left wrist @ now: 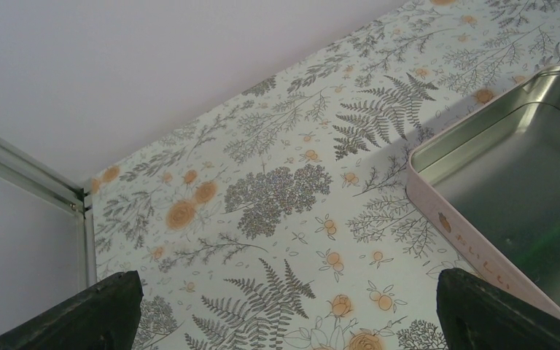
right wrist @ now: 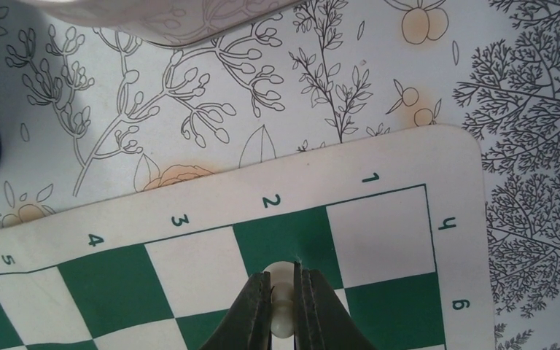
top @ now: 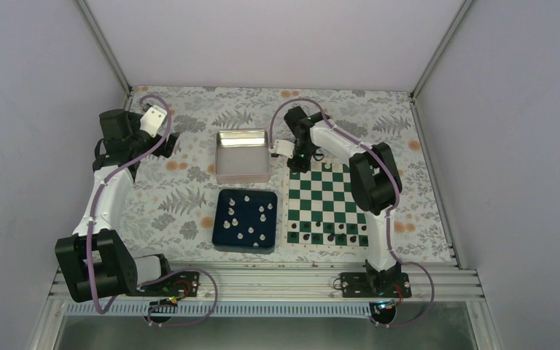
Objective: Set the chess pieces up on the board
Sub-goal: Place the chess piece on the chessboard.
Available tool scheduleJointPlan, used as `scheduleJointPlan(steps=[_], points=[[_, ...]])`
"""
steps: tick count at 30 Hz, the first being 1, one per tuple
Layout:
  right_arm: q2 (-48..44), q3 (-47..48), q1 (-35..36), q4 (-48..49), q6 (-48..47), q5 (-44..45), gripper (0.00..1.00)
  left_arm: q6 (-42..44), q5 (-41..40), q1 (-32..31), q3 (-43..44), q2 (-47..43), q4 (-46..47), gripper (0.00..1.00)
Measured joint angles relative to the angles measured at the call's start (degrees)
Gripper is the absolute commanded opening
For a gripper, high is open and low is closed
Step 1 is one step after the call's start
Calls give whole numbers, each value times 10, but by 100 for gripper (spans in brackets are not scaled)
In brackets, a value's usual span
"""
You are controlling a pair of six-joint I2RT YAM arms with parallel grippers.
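The green and white board [top: 328,200] lies at the right, and its numbered pale border [right wrist: 189,197] shows in the right wrist view. My right gripper [top: 297,163] hangs over the board's far left corner. It [right wrist: 282,273] is shut on a small white chess piece [right wrist: 282,302], just above a green square near the corner. Several more white chess pieces [top: 251,219] lie in the dark blue tray [top: 219,244]. My left gripper [top: 169,138] is open over the patterned table at the far left, its fingers [left wrist: 109,306] wide apart with nothing between them.
A shiny metal tin [top: 242,154] stands behind the tray, right of the left gripper; its wall [left wrist: 445,219] is well clear of that gripper's right finger. Black pieces [top: 328,233] line the board's near rows. White walls and metal rails bound the table.
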Motion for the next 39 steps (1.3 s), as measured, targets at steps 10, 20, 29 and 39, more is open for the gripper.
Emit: scheduleJointPlan(steps=[10, 20, 29, 39], points=[[18, -2, 0, 4, 0, -2, 4, 0, 0, 0, 0, 0, 0, 100], [19, -7, 0, 14, 0, -2, 6, 0, 0, 0, 0, 0, 0, 100], [19, -7, 0, 14, -3, -1, 28, 1, 0, 0, 0, 0, 0, 100], [-10, 10, 20, -10, 5, 14, 37, 0, -1, 0, 0, -5, 0, 100]])
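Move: My right hand holds the pale chess piece upright over its place, the green square one row in from the board's far left corner, about 3 cm straight below me. The nearer dark piece in the far row stands some 10 cm to the right and 3 cm ahead. The blue tray lies about 15 cm left and 14 cm back, the metal box 16 cm left and 6 cm ahead. From my left hand that square is roughly 38 cm right, 4 cm back and 22 cm down. With my right hand I lower the pale piece straight down, about 1.5 cm, onto the green square and hold still there, fingers vertical. Then I open my fingers to roughly a third, letting go of its head, and rise nearly 3 cm off it, starting to drift left towards the metal box. ##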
